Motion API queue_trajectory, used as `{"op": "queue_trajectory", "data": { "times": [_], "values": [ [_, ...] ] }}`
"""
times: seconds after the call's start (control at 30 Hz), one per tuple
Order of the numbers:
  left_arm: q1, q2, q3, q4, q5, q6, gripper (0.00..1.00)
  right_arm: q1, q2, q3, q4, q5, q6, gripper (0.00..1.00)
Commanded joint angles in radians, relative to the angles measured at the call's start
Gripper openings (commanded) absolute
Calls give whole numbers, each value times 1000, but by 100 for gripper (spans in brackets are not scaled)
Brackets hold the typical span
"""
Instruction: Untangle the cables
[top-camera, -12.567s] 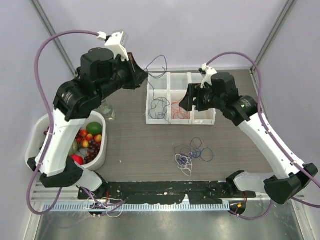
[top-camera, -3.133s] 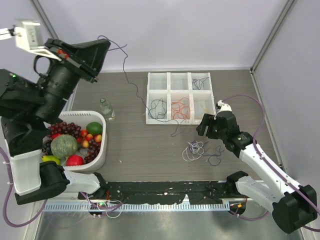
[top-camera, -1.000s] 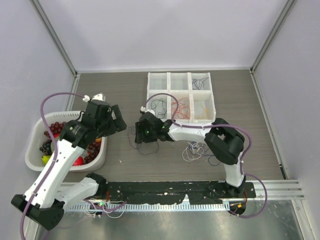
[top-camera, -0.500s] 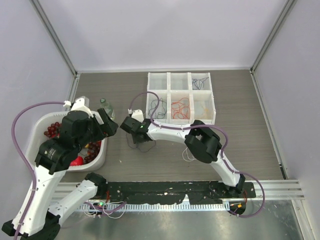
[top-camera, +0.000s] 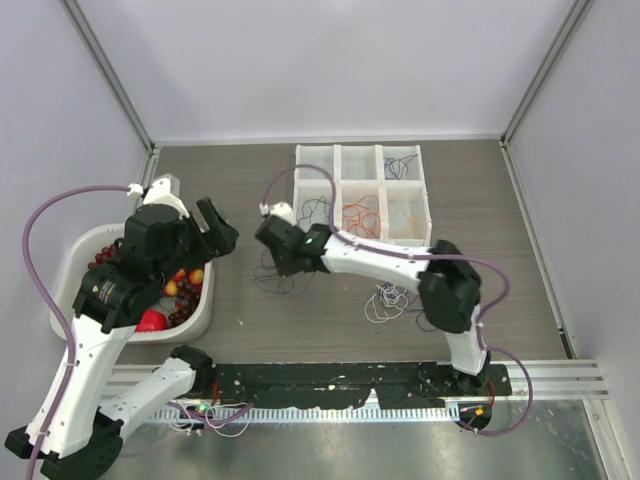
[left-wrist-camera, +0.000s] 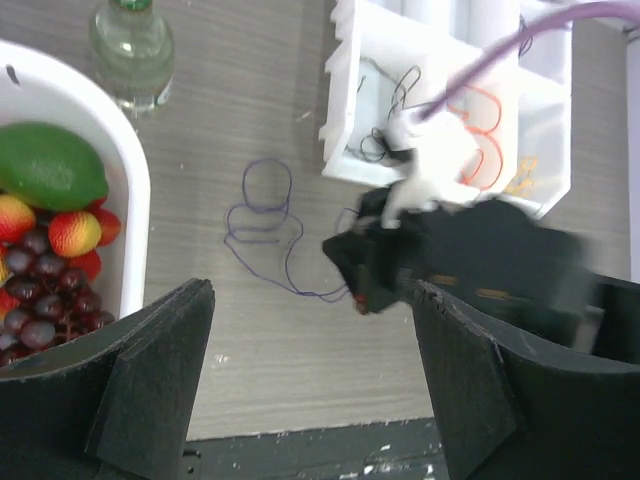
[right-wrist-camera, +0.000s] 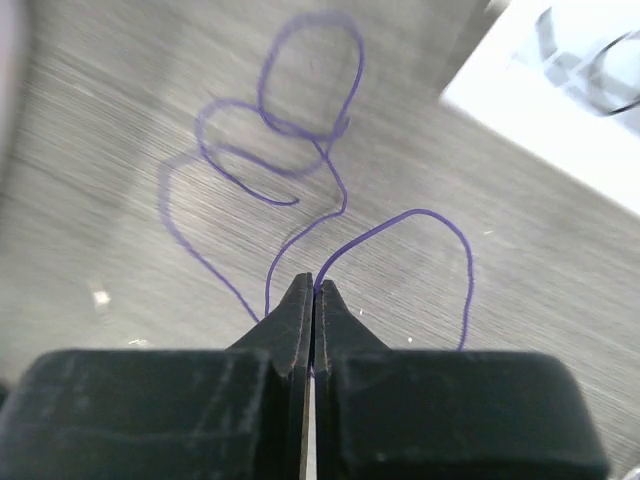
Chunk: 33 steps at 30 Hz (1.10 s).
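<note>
A thin purple cable (right-wrist-camera: 420, 212) lies in loose loops on the wooden table left of the white organiser (top-camera: 337, 183). My right gripper (right-wrist-camera: 313, 285) is shut on one end of it, pinching the strand between its tips. In the top view that gripper (top-camera: 283, 268) has reached across to the cable (top-camera: 268, 276). My left gripper (left-wrist-camera: 315, 400) hangs open above the same cable (left-wrist-camera: 265, 230), with nothing between its fingers. A small tangle of white and purple-blue cables (top-camera: 392, 298) lies further right. Black and red-orange cables sit in the organiser's compartments.
A white bowl (top-camera: 200, 312) of fruit stands at the left, under my left arm. A clear bottle (left-wrist-camera: 130, 50) stands just behind the bowl's rim (left-wrist-camera: 137, 200). The organiser (left-wrist-camera: 345, 100) is close behind the right gripper (left-wrist-camera: 365, 285).
My right gripper's jaws have closed onto the purple cable. The left arm has come down above the bowl, and its jaws have opened wide.
</note>
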Motion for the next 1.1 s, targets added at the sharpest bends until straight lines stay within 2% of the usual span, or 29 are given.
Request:
{"op": "queue_trajectory", "data": {
  "times": [0.0,0.07,0.2,0.3,0.37,0.53,0.7,0.97,1.07],
  "values": [
    [4,21,48,141,-81,-1,84,-105,-316,-12,86,-67,-34,1],
    [4,25,43,178,-85,-6,83,-161,-408,-32,137,-110,-22,1],
    [2,45,43,223,-101,-8,83,-253,-531,-6,154,-101,-13,1],
    [4,73,52,240,-98,-3,83,-326,-585,63,147,-56,-2,1],
    [4,88,57,246,-87,-1,83,-418,-597,106,146,-41,-2,1],
    [5,119,54,270,-49,-6,83,-535,-568,230,143,33,-57,1],
    [4,146,51,299,30,2,84,-665,-498,281,154,62,-62,1],
    [4,185,49,349,195,63,89,-780,-370,353,211,59,-88,1],
    [4,192,57,336,200,86,89,-813,-314,393,211,62,-99,1]
  ]
}}
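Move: The right hand, pinching the purple cable just above the table, is taking it to the tray's back right compartment, about 34 cm ahead, 30 cm to its right and 5 cm lower. The red-cable compartment is about 17 cm ahead and 19 cm right, the yellow-cable one 18 cm ahead and 31 cm right. The white cable lies some 9 cm back and 24 cm right. From the left hand, the target compartment is roughly 39 cm ahead, 40 cm right and 29 cm down. Up first and fast, then sweeping right and forward over the tray, the right hand carries the purple cable towards the back right compartment: about 38 cm of rise, 30 cm right, 24 cm forward, sinking some 5 cm at the end. Its shut fingers keep their pinch as they swing from steeply down to nearly level forward, turning clockwise. The open, empty left hand drifts about 6 cm forward, then 6 cm right. ##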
